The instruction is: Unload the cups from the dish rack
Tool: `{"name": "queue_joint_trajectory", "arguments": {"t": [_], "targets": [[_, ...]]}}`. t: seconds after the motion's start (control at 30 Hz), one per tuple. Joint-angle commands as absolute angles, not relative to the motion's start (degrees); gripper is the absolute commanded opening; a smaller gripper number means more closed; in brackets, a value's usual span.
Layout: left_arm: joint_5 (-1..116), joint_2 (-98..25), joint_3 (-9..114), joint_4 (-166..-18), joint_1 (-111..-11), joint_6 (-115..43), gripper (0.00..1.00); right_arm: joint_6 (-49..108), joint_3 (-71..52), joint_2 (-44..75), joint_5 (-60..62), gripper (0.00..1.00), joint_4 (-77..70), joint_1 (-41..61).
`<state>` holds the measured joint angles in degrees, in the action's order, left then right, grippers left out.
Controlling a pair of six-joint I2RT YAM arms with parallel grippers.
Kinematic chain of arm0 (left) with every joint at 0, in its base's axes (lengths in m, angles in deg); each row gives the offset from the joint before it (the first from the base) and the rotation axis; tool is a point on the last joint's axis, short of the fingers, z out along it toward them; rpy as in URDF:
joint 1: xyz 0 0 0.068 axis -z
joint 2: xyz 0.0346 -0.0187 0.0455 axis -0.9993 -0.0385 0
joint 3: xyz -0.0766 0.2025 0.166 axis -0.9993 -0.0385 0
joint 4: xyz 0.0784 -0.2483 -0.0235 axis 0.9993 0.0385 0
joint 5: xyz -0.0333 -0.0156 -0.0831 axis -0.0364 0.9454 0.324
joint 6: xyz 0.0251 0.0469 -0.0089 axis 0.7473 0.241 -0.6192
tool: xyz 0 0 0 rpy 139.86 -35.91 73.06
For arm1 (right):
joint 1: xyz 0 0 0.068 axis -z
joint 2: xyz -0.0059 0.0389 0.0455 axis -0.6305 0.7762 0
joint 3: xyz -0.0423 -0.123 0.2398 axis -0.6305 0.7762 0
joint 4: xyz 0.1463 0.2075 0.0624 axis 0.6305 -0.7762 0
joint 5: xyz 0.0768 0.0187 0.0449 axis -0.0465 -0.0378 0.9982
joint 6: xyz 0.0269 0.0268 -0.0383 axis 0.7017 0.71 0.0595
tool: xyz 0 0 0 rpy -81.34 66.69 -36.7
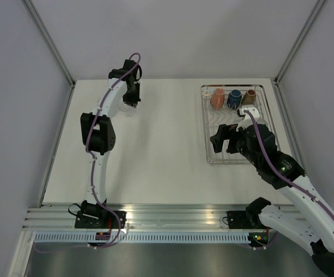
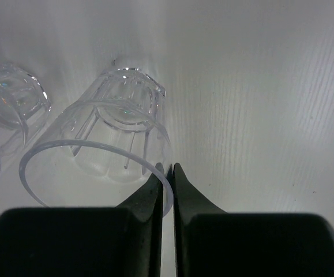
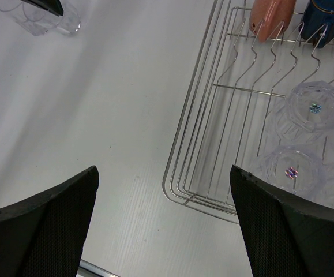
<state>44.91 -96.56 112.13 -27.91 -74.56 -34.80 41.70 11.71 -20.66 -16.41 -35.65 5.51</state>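
Observation:
The silver wire dish rack (image 1: pixel 207 130) stands at the right of the table. At its far end are a salmon mug (image 1: pixel 217 99), a dark blue mug (image 1: pixel 234 99) and a brown mug (image 1: pixel 248 98). Clear tumblers (image 3: pixel 315 107) rest upside down in the rack (image 3: pixel 178 173), in front of the mugs. My right gripper (image 3: pixel 164 170) hangs open over the rack's near left corner, holding nothing. At the far left, my left gripper (image 2: pixel 168 167) is shut on the rim of a clear tumbler (image 2: pixel 117 133) that stands upright on the table.
A second clear tumbler (image 2: pixel 11 104) stands on the table just left of the held one. The right wrist view shows these tumblers (image 3: pixel 40 17) far off at the top left. White walls close the table (image 1: pixel 161 150) at the back and sides.

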Motion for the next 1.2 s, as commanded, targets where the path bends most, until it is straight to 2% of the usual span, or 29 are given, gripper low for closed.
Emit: {"name": "queue_joint_trajectory", "arguments": {"t": [0.0, 0.17, 0.37, 0.53, 0.73, 0.87, 0.9, 1.0, 1.07, 1.13, 1.17], "targets": [[45.1, -97.9, 116.8, -27.0, -74.4, -31.1, 0.11, 40.9, 11.6, -19.9, -16.0, 0.98, -36.2, 5.5], [45.0, -100.5, 118.3, -27.0, -74.4, -30.5, 0.17, 40.7, 11.0, -19.7, -15.8, 0.98, -36.1, 5.5], [43.8, -101.9, 119.9, -27.0, -74.8, -30.7, 0.20, 40.6, 10.6, -18.3, -17.1, 0.98, -36.4, 5.5], [43.1, -101.8, 121.5, -27.2, -75.1, -30.7, 0.31, 40.7, 9.6, -17.9, -18.4, 0.98, -37.2, 5.5], [44.5, -100.1, 123.4, -28.4, -75.1, -30.2, 0.38, 40.2, 8.5, -17.2, -19.8, 0.98, -38.6, 5.5], [48.5, -95.4, 121.6, -28.7, -75.1, -31.9, 0.55, 40.5, 6.3, -15.1, -28.2, 0.98, -43.5, 5.5], [48.9, -94.0, 121.0, -29.1, -75.0, -32.4, 0.66, 40.7, 5.4, -14.3, -31.6, 0.98, -45.7, 5.6], [51.0, -87.1, 116.3, -31.7, -74.4, -34.8, 0.82, 42.7, 4.5, -11.1, -39.9, 0.98, -49.1, 5.6], [51.8, -79.3, 108.7, -37.1, -74.0, -36.9, 0.89, 43.6, 4.7, -9.1, -41.4, 0.98, -49.7, 6.0], [51.8, -74.2, 101.3, -40.5, -73.4, -39.3, 0.99, 44.0, 5.5, -7.8, -39.3, 0.98, -48.9, 8.5], [51.7, -72.0, 99.4, -42.3, -73.3, -40.2, 0.99, 43.6, 5.9, -7.5, -37.6, 0.98, -48.1, 9.7]]}}
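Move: The left fingers still pinch the rim of the clear cup they have brought, its middle about 4 cm to the left and 4 cm below; the already unloaded cup stands some 12 cm left, level with it. From the open right hand, the far-left clear cup in the rack lies roughly 17 cm ahead, 9 cm right and 20 cm below; the near-left one about 8 cm ahead, 9 right; the far-right one 17 ahead, 18 right. Left fingers open off the cup, then rise about 10 cm; right hand swings right, about 6 cm, towards rack cups. ##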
